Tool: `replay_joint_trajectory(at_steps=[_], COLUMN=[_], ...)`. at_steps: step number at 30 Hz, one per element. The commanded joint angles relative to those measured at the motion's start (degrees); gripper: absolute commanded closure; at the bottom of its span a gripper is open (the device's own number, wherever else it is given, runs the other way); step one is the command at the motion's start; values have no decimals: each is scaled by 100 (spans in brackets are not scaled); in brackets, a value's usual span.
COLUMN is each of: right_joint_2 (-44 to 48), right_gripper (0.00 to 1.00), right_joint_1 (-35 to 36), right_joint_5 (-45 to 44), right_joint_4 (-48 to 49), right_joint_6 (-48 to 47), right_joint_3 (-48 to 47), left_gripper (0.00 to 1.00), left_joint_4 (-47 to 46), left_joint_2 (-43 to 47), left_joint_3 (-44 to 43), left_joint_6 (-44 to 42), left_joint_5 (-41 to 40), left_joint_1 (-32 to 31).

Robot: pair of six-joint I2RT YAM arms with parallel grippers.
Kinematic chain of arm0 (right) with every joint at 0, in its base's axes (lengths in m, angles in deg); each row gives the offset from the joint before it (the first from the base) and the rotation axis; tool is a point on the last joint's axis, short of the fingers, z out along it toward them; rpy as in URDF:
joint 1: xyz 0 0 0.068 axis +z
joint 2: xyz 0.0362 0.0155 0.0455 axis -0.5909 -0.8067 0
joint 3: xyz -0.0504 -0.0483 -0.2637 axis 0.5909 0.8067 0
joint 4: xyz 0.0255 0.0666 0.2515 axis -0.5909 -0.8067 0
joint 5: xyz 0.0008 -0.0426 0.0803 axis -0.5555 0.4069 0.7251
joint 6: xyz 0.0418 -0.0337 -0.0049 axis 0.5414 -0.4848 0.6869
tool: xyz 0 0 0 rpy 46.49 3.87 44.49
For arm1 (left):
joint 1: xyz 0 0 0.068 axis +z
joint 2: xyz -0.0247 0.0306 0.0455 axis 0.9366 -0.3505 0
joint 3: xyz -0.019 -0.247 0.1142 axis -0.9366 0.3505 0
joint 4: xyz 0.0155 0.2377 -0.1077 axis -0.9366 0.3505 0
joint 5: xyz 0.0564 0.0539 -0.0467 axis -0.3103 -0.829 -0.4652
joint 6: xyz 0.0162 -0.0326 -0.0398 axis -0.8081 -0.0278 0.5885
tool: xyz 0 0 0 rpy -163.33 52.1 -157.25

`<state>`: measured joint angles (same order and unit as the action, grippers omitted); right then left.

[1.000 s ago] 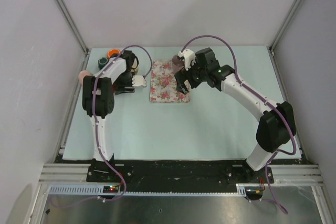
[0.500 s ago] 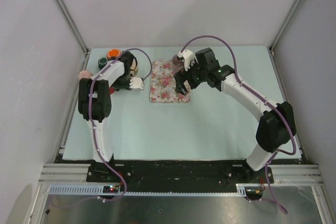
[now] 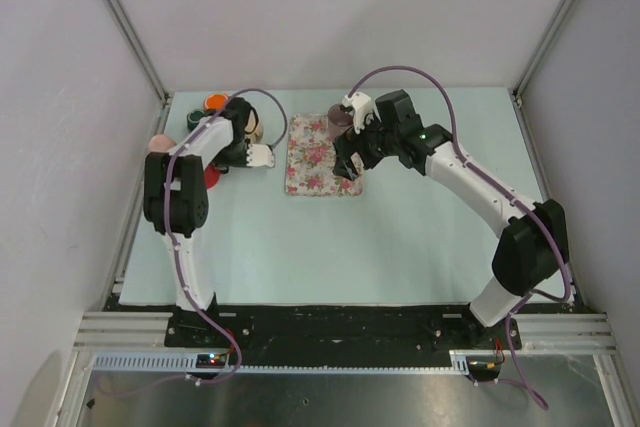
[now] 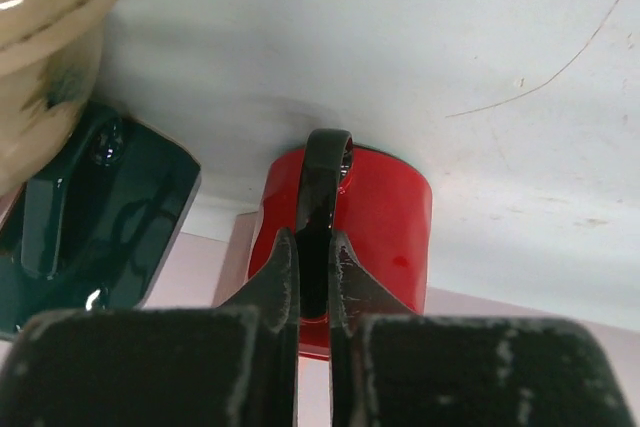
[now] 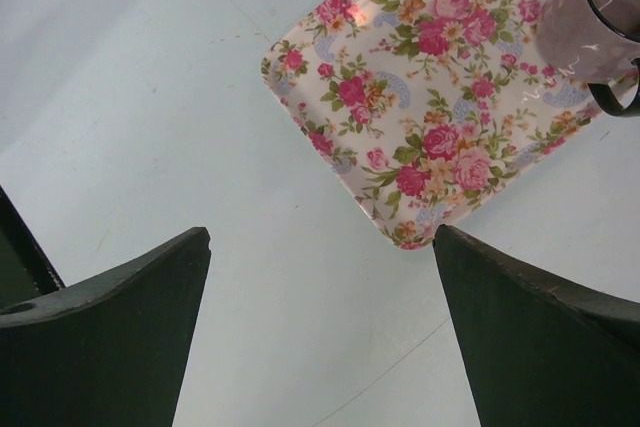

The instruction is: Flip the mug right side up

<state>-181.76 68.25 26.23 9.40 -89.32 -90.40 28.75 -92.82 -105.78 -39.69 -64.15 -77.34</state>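
A red mug (image 4: 385, 227) with a black handle (image 4: 325, 162) fills the middle of the left wrist view. My left gripper (image 4: 312, 247) is shut on that handle, with one finger on each side of it. In the top view the red mug (image 3: 212, 176) shows as a small red patch beside the left gripper (image 3: 224, 165) at the far left of the table. I cannot tell which end of the mug is up. My right gripper (image 5: 322, 247) is open and empty, hovering over the near right corner of the floral tray (image 5: 420, 137).
A dark green mug (image 4: 85, 212) and a beige vessel (image 4: 50, 7) sit close to the red mug. A mauve mug (image 5: 600, 17) stands on the floral tray (image 3: 312, 172). An orange item (image 3: 214, 102) and a pink item (image 3: 158, 144) lie by the left wall.
The left arm has swung left and its wrist has turned. The red mug, hidden a second ago, now shows beside the gripper. The right arm has hardly moved.
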Motion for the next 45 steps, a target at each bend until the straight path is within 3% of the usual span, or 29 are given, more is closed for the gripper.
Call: replay_joint_trajectory(at_steps=[1,11,17,26,34,39,45], right_joint_2=[354,867,1450,907,443,391,538], right_gripper=[0,1,1,1,1,1,2], right_joint_1=[22,35,48,293,386,280,67], right_joint_5=[160,444,556,1241,1658,2402,2521], right_joint_4=[164,579,1489,2850,4045,4569,4525], right_joint_6=[169,120,-70,1827,2253,2372,2271], right_joint_3=[50,722,1427,1544,1541,1552,1657], left_gripper=[100,100,100,100,100,100,100], left_joint_4=[33,199,373,382,375,376,373], left_joint_2=[631,1372,1598,1809,2036,2054,2081], left_joint_3=[-70,-238,-536,-1375,-1791,-2098,-2420], left_joint_6=[854,2701,4103,6288,7084,7487,7696], left_joint_5=[705,2062,3088,5212,6387,7023,7369], left_joint_1=[13,19,10,-26,-212,-256,-273])
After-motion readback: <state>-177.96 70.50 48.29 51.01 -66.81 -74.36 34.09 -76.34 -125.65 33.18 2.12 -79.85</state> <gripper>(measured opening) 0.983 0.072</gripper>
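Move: The red mug's handle is already pinched in the left fingers, its body some 4 cm below. It is bound for the open right gripper, about 42 cm right, 10 cm back and 15 cm higher. The green mug lies about 13 cm ahead and 5 cm left of the left hand, the beige mug 15 cm ahead and 9 cm right. From the right hand the red mug is 44 cm left, 11 cm ahead and 18 cm below. The red mug, still gripped by its handle, is carried about 24 cm up and 23 cm right towards the right gripper, drifting back. Meanwhile the left wrist rolls about 80 degrees, swinging its fingers from down to pointing right. The right hand, kept wide open, first draws back, then goes left and up towards the mug, rolling some 30 degrees. ##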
